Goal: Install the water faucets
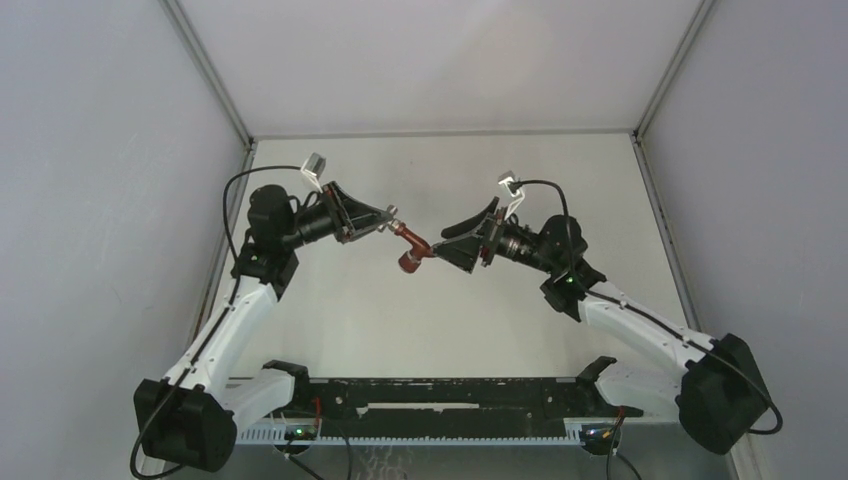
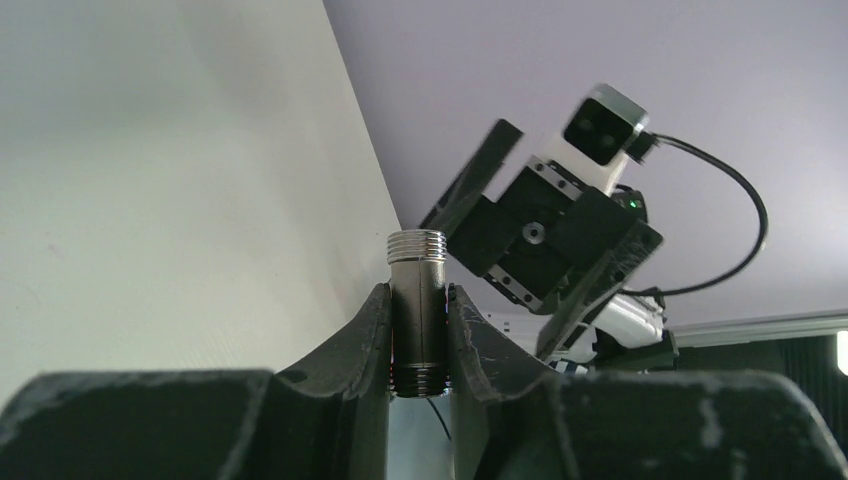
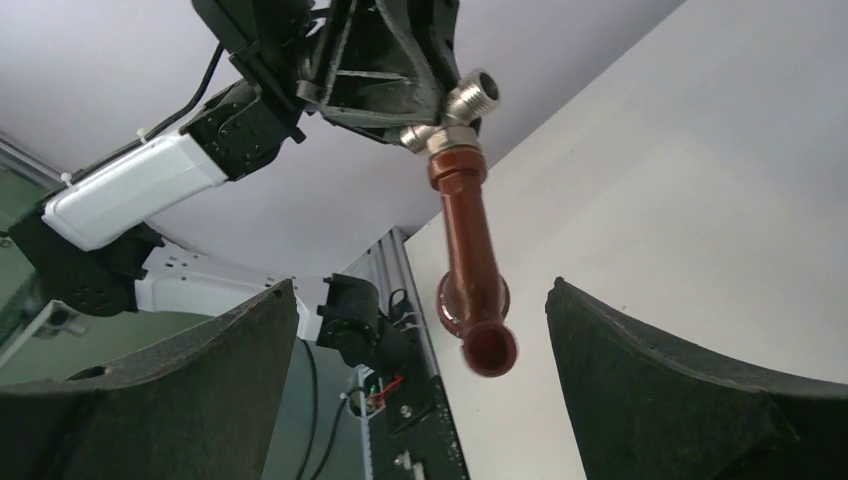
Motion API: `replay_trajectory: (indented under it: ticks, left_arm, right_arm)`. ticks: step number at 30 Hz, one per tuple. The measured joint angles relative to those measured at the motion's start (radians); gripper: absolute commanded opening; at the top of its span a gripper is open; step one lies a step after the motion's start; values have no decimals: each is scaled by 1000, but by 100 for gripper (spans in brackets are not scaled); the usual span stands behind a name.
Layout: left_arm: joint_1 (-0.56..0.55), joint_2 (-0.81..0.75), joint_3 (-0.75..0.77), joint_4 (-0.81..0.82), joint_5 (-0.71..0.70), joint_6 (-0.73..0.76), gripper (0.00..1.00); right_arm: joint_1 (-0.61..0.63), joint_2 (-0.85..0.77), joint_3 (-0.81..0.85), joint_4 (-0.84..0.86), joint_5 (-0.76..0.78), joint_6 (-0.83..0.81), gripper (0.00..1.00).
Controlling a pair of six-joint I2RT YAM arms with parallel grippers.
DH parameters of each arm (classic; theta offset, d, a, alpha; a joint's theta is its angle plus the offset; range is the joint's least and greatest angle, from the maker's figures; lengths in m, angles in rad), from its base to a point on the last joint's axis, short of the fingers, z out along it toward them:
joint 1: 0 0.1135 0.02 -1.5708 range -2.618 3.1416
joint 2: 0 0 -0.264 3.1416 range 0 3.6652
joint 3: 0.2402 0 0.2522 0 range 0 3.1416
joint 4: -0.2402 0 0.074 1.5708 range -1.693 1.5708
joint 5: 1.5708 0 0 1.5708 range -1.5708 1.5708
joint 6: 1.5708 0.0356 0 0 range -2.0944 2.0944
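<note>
A reddish-brown water faucet (image 1: 410,246) hangs in the air over the middle of the white table, joined to a silvery threaded fitting (image 1: 392,212). My left gripper (image 1: 383,219) is shut on that fitting (image 2: 417,262), which stands upright between its fingers (image 2: 370,330). In the right wrist view the faucet's pipe (image 3: 468,235) points down from the fitting (image 3: 462,104) and the left gripper (image 3: 400,60). Its round mouth (image 3: 490,350) lies between the wide-apart fingers of my right gripper (image 3: 420,292), touching neither. My right gripper (image 1: 441,246) is open, just right of the faucet.
A black rail (image 1: 430,395) with wiring runs along the near edge between the arm bases. Grey walls (image 1: 100,200) close in the white table (image 1: 450,320) on the left, right and back. The right arm's camera (image 2: 600,125) faces the left wrist.
</note>
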Motion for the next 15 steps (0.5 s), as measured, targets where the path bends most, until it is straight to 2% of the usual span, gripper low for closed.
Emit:
replay_trajectory:
  ticks: [4,6,13,14,15]
  left_arm:
    - [-2,-16,0,4,16,7,0]
    - [-7,-18,0,3,19,9,0]
    - [-36,-43,0,-22,22,35,0]
    - [-37,-46,0,-31,25,42,0]
    - [-39,-47,0,-36,28,45,0]
  right_arm:
    - [16,96,0,80,-24,60,98]
    - [34,131,0,104,-32,76,91]
    - [95,208,0,204,-82,113,54]
    - [98,215,0,217,-87,118,47]
    - [97,222,0,225,-88,124,34]
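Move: The red faucet's pipe, already joined to the silver tee, lies about 5 cm to the left of the right hand, level with it fore and aft and some 3 cm lower. From that hand its round red side end is roughly 6 cm left, 4 cm back and 3 cm below; the silver tee is about 10 cm left, 4 cm ahead and 1 cm below. From the left hand, which holds the tee, the pipe is some 5 cm right, 4 cm back and 2 cm below. The faucet's spout end is taken in between the right fingers as that hand goes about 5 cm left and 3 cm down, then eases back some 2 cm, turning roughly 10 degrees counter-clockwise. From wide open, its fingers close to about half around the pipe; a firm grip can't be seen yet. The left hand keeps pinching the tee and draws back about 2 cm. ##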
